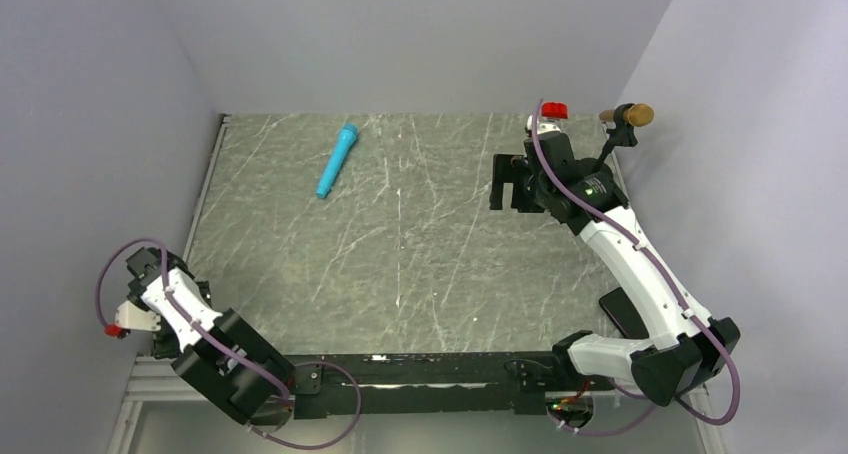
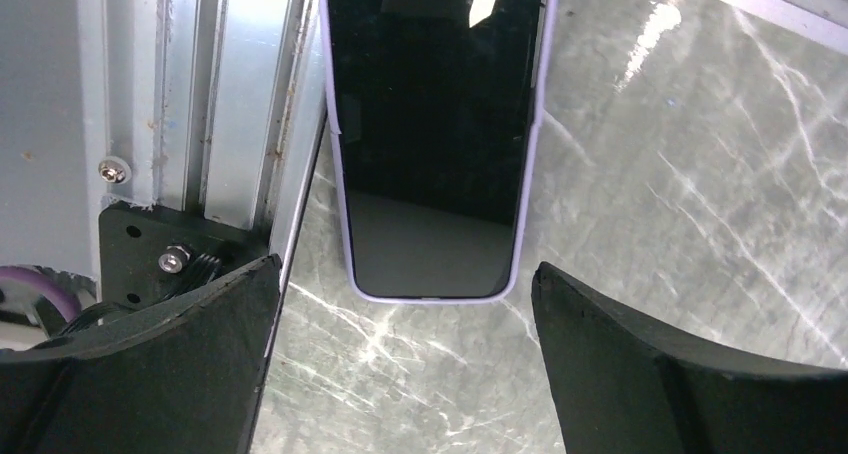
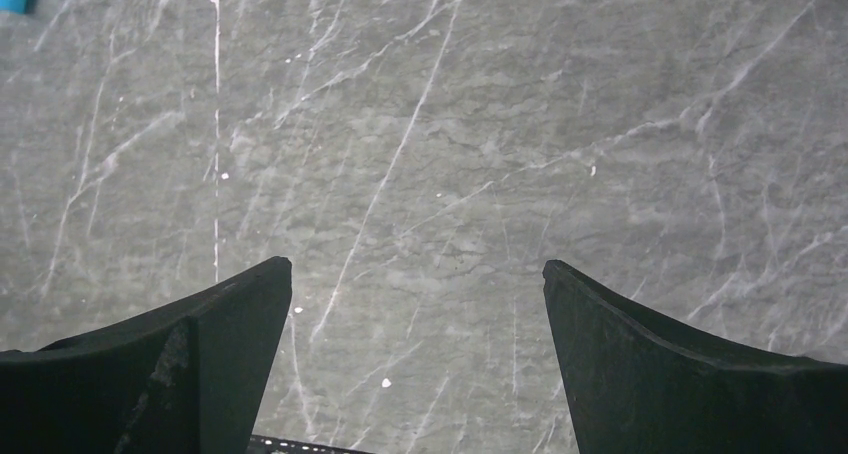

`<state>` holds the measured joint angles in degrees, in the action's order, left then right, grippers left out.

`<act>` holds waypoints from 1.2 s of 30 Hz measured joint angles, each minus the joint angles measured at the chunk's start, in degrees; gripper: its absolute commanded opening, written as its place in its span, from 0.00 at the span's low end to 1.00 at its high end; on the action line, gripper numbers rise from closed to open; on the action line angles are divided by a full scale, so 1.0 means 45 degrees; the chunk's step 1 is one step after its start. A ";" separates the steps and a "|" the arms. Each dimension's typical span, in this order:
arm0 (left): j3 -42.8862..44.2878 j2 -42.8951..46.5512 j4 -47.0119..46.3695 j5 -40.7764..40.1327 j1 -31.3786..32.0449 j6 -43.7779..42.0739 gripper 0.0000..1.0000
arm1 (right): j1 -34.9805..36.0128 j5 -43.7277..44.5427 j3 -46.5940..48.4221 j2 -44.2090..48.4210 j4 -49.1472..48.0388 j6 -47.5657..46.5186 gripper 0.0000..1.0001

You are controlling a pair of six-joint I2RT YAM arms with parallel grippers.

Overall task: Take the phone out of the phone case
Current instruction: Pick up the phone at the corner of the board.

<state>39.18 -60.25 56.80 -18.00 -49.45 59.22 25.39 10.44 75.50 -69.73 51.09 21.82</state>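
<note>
In the left wrist view the phone (image 2: 435, 124) lies screen up on the marble table, hard against the aluminium rail (image 2: 240, 94) at the table's left edge. The phone case (image 2: 430, 297) shows as a thin pale lilac rim around the black screen. My left gripper (image 2: 407, 264) hovers open just short of the phone's near end, one finger (image 2: 200, 354) on each side, touching nothing. In the top view the folded left arm (image 1: 165, 294) hides the phone. My right gripper (image 1: 510, 184) hangs open over bare table at the far right, holding nothing.
A blue cylinder (image 1: 337, 161) lies at the far left-middle of the table. A red cap (image 1: 555, 110) and a wooden handle are fixed to my right arm. A black slab (image 1: 622, 312) lies under the right arm. Grey walls enclose the table.
</note>
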 measured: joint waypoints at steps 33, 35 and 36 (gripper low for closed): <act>-0.1273 -0.2118 -0.2987 0.1676 -0.1773 -0.0962 0.69 | 0.0029 -0.0559 -0.0083 0.0214 -0.0680 0.0680 1.00; -0.1375 -0.1855 -0.3060 0.1787 -0.1807 -0.1030 0.60 | 0.0034 -0.0092 -0.0083 0.0209 -0.0665 0.0918 1.00; -0.1409 -0.1778 -0.3094 0.1821 -0.1807 -0.1107 0.51 | 0.0034 0.0053 -0.0083 0.0185 -0.0627 0.0957 1.00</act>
<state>32.84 -68.25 42.87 -9.80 -57.58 54.24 25.54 10.68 75.13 -68.90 48.27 26.13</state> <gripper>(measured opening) 0.717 0.995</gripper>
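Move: The phone, in its lilac case, lies nearly crosswise below the open left gripper. Its middle is about 5 cm to the left, neither ahead nor back, and some 5 cm down, so its right end lies between the lines of the fingers. The metal rail runs about 8 cm behind the hand, with a black bracket some 11 cm back and 1 cm right. From the right hand the phone is roughly 75 cm left, 19 cm back and 23 cm below. Lower the left gripper almost straight down, about 5 cm, with the fingers wide open, so that they straddle the right-hand end of the phone. Stop at the phone's height, then close by about a quarter of the opening until the fingertips pinch the case's two long edges a few centimetres in from that end. ##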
